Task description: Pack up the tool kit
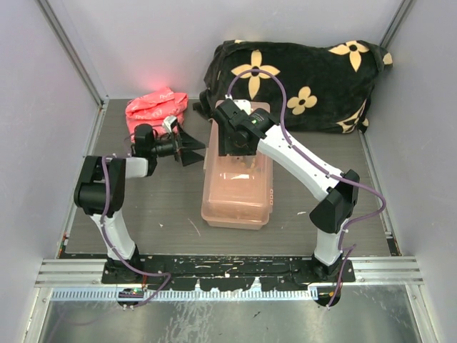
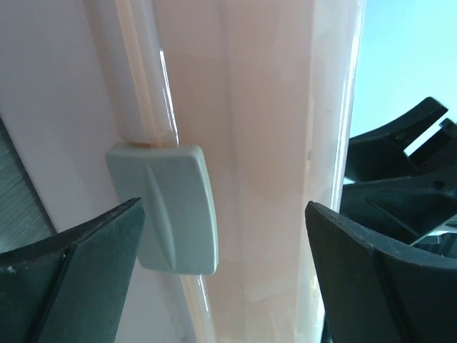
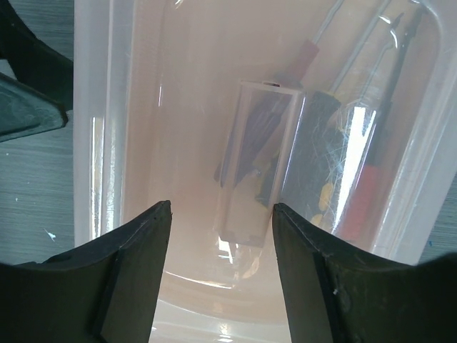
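The salmon-pink translucent toolbox (image 1: 239,191) lies lengthwise in the middle of the table with its lid down. My left gripper (image 1: 193,148) is open at its left side. In the left wrist view the box wall (image 2: 271,143) and a grey latch (image 2: 175,207) fill the space between the spread jaws of the left gripper (image 2: 225,239). My right gripper (image 1: 241,151) hovers over the far end of the lid. It is open (image 3: 221,214) with nothing between its fingers. Through the lid I see screwdrivers with red and black handles (image 3: 357,179) and a clear rectangular piece (image 3: 260,164).
A black fabric with yellow flowers (image 1: 300,82) lies against the back wall, just behind the box. A bright pink plastic bag (image 1: 153,108) sits at the back left, beside my left arm. Grey walls close in both sides of the table.
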Robot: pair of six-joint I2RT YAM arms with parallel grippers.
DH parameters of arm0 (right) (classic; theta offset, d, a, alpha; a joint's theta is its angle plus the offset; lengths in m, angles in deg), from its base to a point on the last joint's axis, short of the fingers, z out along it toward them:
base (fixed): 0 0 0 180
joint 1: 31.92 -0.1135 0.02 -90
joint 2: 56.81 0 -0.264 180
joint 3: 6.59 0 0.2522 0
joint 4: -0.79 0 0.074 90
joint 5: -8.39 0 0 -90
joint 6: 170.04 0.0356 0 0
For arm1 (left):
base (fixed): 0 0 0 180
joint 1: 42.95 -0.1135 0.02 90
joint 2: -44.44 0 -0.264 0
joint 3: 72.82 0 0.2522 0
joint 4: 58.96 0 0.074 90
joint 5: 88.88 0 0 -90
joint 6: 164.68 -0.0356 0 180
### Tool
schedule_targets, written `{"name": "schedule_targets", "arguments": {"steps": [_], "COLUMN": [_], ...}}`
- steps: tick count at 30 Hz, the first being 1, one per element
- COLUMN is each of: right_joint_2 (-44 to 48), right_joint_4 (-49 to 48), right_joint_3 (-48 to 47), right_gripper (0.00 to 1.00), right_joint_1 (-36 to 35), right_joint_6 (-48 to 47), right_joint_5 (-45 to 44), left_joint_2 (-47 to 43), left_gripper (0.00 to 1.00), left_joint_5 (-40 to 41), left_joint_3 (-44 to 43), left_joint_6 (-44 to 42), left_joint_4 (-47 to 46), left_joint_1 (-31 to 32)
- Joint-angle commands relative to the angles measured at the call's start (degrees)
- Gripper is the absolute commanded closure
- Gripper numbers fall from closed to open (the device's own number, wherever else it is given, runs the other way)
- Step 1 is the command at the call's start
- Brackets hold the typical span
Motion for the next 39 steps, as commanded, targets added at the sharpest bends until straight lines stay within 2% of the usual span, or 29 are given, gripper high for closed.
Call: {"name": "schedule_targets", "arguments": {"steps": [1, 3, 4, 5, 7, 10, 14, 17, 27, 39], "right_joint_2": [-1.2, -0.4, 0.1, 0.8, 2.0, 3.6, 6.5, 10.2, 25.6, 29.2], "right_joint_4": [0.5, -1.0, -2.1, -3.1, -4.7, -5.6, -5.4, -4.9, -6.2, -7.7], "right_joint_3": [0.3, 0.1, -0.1, -0.3, -1.1, -3.5, -4.7, -2.0, 13.4, 19.1], "right_gripper": [0.35, 0.33, 0.32, 0.31, 0.28, 0.21, 0.13, 0.01, 0.0, 0.0], "right_joint_1": [-0.6, -0.6, -0.6, -0.5, -0.5, -0.4, 0.2, 1.9, 9.7, 11.0], "right_joint_6": [1.9, 1.9, 1.7, 1.3, 0.5, -1.0, -2.0, -2.0, -2.1, -1.4], "right_joint_5": [4.7, 4.1, 3.7, 3.5, 2.9, 2.0, 1.7, 2.4, 4.6, 6.2], "left_joint_2": [-10.4, -13.0, -13.6, -14.1, -14.6, -15.9, -17.5, -17.8, -20.3, -21.8], "left_gripper": [0.02, 0.01, 0.02, 0.02, 0.02, 0.02, 0.02, 0.02, 0.02, 0.02], "left_joint_5": [-4.4, -2.1, 0.6, 2.0, 3.7, 4.9, 5.3, 5.6, 2.0, 0.9], "left_joint_3": [-7.0, -13.6, -16.8, -19.0, -21.7, -23.1, -22.2, -21.8, -21.5, -20.2], "left_joint_6": [-25.4, -47.3, -56.7, -62.4, -69.8, -76.5, -78.2, -79.4, -76.2, -76.5], "left_joint_4": [32.6, 60.4, 71.6, 79.2, 88.7, 97.3, 100.9, 102.7, 101.7, 101.5], "left_joint_1": [-3.7, -4.3, -4.3, -4.4, -4.9, -5.4, -5.4, -5.4, -5.4, -5.4]}}
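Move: The toolbox stands closed between my hands. Its latch is about 3 cm right of my left hand, 1 cm ahead and 2 cm lower; the box's middle lies some 15 cm right, 1 cm back and 5 cm below, and the red cloth about 20 cm ahead, 14 cm left. From my right hand the box's middle is about 2 cm ahead, 2 cm right and 11 cm below; the flowered pillow is roughly 28 cm ahead, 22 cm right. I back both hands off the shut toolbox. My left hand comes away from the latch leftward and up about 5 cm, then draws back some 9 cm along the box's side, fingers still open and tipping down. My right hand spreads its fingers wide, lifts off the lid, then swings right about 10 cm over the hinge side, easing slightly back and settling a little lower. ##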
